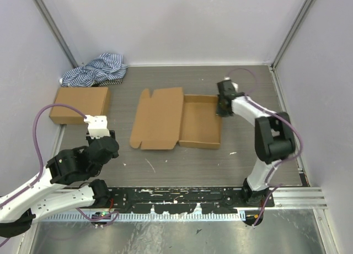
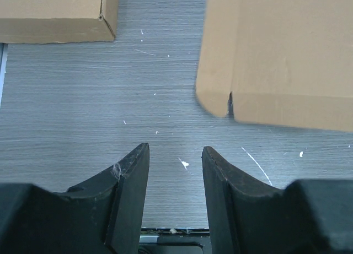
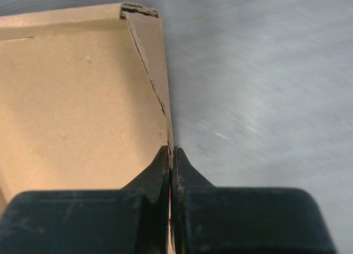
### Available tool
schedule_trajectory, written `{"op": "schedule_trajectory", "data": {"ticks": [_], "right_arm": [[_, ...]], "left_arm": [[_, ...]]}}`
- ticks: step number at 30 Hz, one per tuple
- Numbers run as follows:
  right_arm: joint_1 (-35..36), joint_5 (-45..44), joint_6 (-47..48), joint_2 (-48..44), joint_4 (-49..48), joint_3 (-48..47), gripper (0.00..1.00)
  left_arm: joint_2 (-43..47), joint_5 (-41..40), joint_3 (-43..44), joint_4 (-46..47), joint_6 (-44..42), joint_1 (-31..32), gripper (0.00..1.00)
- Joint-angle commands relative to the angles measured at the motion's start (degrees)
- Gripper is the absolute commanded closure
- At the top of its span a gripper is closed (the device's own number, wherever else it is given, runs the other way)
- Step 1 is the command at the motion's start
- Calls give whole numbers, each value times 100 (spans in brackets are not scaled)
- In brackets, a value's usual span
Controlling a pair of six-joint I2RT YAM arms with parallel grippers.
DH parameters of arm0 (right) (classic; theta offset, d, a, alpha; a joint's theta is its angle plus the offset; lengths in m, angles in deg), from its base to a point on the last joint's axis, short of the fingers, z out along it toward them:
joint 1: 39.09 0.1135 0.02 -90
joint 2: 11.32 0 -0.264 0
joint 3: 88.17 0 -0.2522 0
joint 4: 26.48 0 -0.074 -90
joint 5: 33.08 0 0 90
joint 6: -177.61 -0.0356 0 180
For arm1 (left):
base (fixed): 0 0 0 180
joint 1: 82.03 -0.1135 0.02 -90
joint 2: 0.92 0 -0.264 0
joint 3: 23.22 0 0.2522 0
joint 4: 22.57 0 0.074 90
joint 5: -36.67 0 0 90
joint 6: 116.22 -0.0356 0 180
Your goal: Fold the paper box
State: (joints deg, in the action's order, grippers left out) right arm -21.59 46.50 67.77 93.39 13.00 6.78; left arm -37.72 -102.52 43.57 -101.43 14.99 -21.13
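The paper box (image 1: 176, 119) lies in the middle of the table, its lid panel flat on the left and its tray part with raised walls on the right. My right gripper (image 1: 222, 106) is at the tray's right wall near the far corner. In the right wrist view the gripper (image 3: 171, 150) is shut on the thin upright wall (image 3: 160, 83) of the box, one finger inside and one outside. My left gripper (image 2: 175, 155) hovers open over bare table, short of the box's near left corner (image 2: 220, 102), holding nothing. From above, the left gripper (image 1: 99, 134) sits left of the box.
A sealed oblong brown carton (image 1: 80, 104) lies at the left, seen also as a carton (image 2: 55, 14) in the left wrist view. A blue-and-white striped cloth (image 1: 96, 70) is bunched at the back left corner. Grey walls enclose the table.
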Motion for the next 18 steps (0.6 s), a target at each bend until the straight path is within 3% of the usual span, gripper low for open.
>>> {"op": "schedule_trajectory", "data": {"ticks": [1, 11, 12, 13, 14, 16, 17, 18], "right_arm": [[-319, 73, -1393, -1380, 8, 949, 99], [-206, 187, -4669, -4063, 858, 2850, 99], [-87, 200, -4969, -4327, 925, 2967, 95], [89, 164, -5194, -4608, 1022, 2994, 89], [285, 32, -5386, -4875, 1159, 2961, 74], [719, -527, -5700, -5320, 1624, 2761, 20], [872, -666, -5688, -5497, 1743, 2661, 1], [955, -703, -5628, -5625, 1843, 2558, 0]], "left_arm": [[-53, -104, -38, 14, 8, -2, 50], [187, -139, -79, 93, 14, -8, 50], [238, -136, -110, 162, -8, -6, 50], [286, -131, -138, 239, -42, -6, 50], [320, -127, -155, 323, -88, -12, 49], [356, -153, -173, 468, -176, -17, 49], [353, -178, -178, 524, -223, -15, 49], [337, -205, -168, 554, -253, -22, 49]]}}
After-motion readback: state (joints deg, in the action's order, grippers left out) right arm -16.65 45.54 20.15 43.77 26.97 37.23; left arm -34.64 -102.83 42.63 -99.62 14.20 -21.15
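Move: The right hand is already pinching the rim of the open box's right wall, near its far corner; the tray's middle lies about 9 cm left of the hand, 6 cm back and slightly below. The lid panel lies roughly 27 cm left and 4 cm back. On the bare table where the wall is headed, a white chip sits some 20 cm back and 5 cm right. From the left hand, the tray is about 18 cm ahead, 36 cm right and 20 cm lower. Keeping its pinch on the tray's right wall, the right hand first cuts right and back about 5 cm, then sweeps back towards the base, some 17 cm in all and rising, swinging the box round. The wrist turns clockwise about 35 degrees and rolls its left side up; at the end the fingers open wide and let go of the wall as the hand lifts. ##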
